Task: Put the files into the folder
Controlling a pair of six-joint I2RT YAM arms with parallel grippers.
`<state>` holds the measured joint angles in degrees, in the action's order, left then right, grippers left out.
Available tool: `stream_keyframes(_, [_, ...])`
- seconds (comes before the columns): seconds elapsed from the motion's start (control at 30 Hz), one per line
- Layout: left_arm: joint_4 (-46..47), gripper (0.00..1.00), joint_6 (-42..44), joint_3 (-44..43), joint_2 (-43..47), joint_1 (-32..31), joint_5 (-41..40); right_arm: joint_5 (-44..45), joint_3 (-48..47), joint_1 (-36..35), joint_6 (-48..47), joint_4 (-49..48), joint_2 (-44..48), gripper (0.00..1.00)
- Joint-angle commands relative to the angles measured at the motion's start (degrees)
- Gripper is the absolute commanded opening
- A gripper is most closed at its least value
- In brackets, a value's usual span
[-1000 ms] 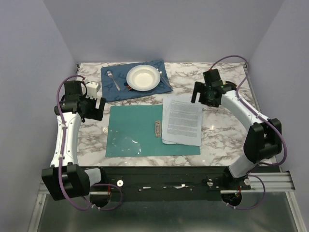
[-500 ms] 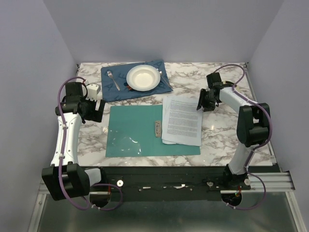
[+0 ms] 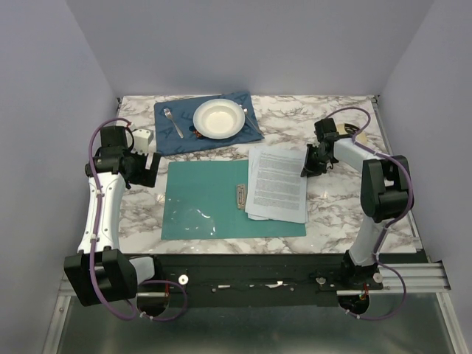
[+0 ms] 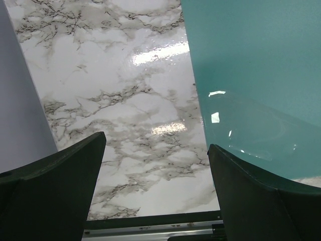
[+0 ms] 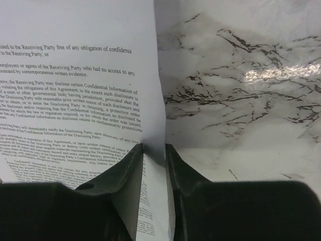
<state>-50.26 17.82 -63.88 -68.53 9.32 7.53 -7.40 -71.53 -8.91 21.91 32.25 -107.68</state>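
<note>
The teal folder (image 3: 203,199) lies open and flat at the table's front middle, its metal clip (image 3: 240,196) at the spine. The files (image 3: 276,184), white sheets of dense black text, rest partly on its right half and overhang toward the back right. My right gripper (image 3: 306,168) is low at their right edge. In the right wrist view the files (image 5: 75,75) rise in a fold between the narrowed fingers of that gripper (image 5: 154,148). My left gripper (image 3: 151,168) hovers open beside the folder's left edge (image 4: 251,60), with only marble between its fingers (image 4: 55,191).
A dark blue placemat (image 3: 251,133) at the back carries a white plate (image 3: 218,118) and a fork (image 3: 174,122). Grey walls close in on both sides. The table's front rail (image 4: 150,221) shows just below the left gripper.
My right gripper swung from above the back right down to the right edge of the files and closed in on it. The left arm stayed put, still open.
</note>
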Motion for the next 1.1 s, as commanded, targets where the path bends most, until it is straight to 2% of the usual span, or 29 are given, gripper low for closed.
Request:
stream_keyframes(0.0, [0.7, 0.99, 1.4, 1.3, 1.6, 0.3, -1.2, -1.9, 1.9, 0.4, 0.1, -1.8, 1.8, 0.23])
stream_keyframes(0.03, [0.8, 0.99, 1.5, 1.4, 1.6, 0.3, -1.2, -2.1, 2.3, 0.4, 0.2, -2.2, 2.4, 0.19])
stream_keyframes(0.2, [0.9, 0.99, 1.6, 2.1, 2.3, 0.3, -1.0, -2.4, 4.9, 0.4, 0.6, -2.7, 5.5, 0.15])
stream_keyframes(0.47, [0.8, 0.99, 1.2, 2.0, 2.5, 0.3, -0.2, -5.0, 8.0, 0.4, 1.2, -3.4, 12.2, 0.01])
stream_keyframes(0.8, [0.2, 0.99, 1.2, 1.7, 3.2, 0.4, -0.2, -10.4, 10.3, 0.2, 2.5, -3.5, 18.6, 0.02])
stream_keyframes(0.87, [0.3, 0.99, 1.2, 1.6, 3.2, 0.3, -0.1, -10.0, 10.9, 0.2, 2.3, -3.1, 19.6, 0.16])
stream_keyframes(0.9, [0.1, 0.99, 1.1, 1.6, 3.2, 0.3, 0.0, -9.7, 11.3, 0.2, 2.3, -2.7, 19.8, 0.18])
stream_keyframes(1.03, [0.0, 0.99, 0.8, 1.3, 3.2, 0.3, 0.1, -8.7, 12.8, 0.2, 2.4, -3.2, 20.5, 0.01])
stream_keyframes(1.07, [-0.1, 0.99, 0.9, 1.2, 3.3, 0.3, 0.1, -9.5, 13.0, 0.2, 2.7, -3.6, 21.1, 0.01])
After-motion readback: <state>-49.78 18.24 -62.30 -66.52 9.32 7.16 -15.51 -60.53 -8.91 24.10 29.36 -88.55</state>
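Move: The files lie flat on the open folder's right half, their middle about 10 cm left of the right hand, 4 cm back and barely below it; their right edge is between its fingertips. The folder's middle is some 24 cm left and 9 back, its metal clip about 22 left and 7 back. The yellow plate stands roughly 15 cm ahead and 17 right. From the left hand, the files are about 42 cm right, 6 ahead and 16 below. The right edge of the top sheet is pinched as the right hand's part-open fingers close fully while easing back about 2 cm at sheet level. The hand then lifts about 7 cm with the edge at its fingertips, going a little farther back and 2 cm left, tilting some 15 degrees so its left side rises and the fingers swing outward. ##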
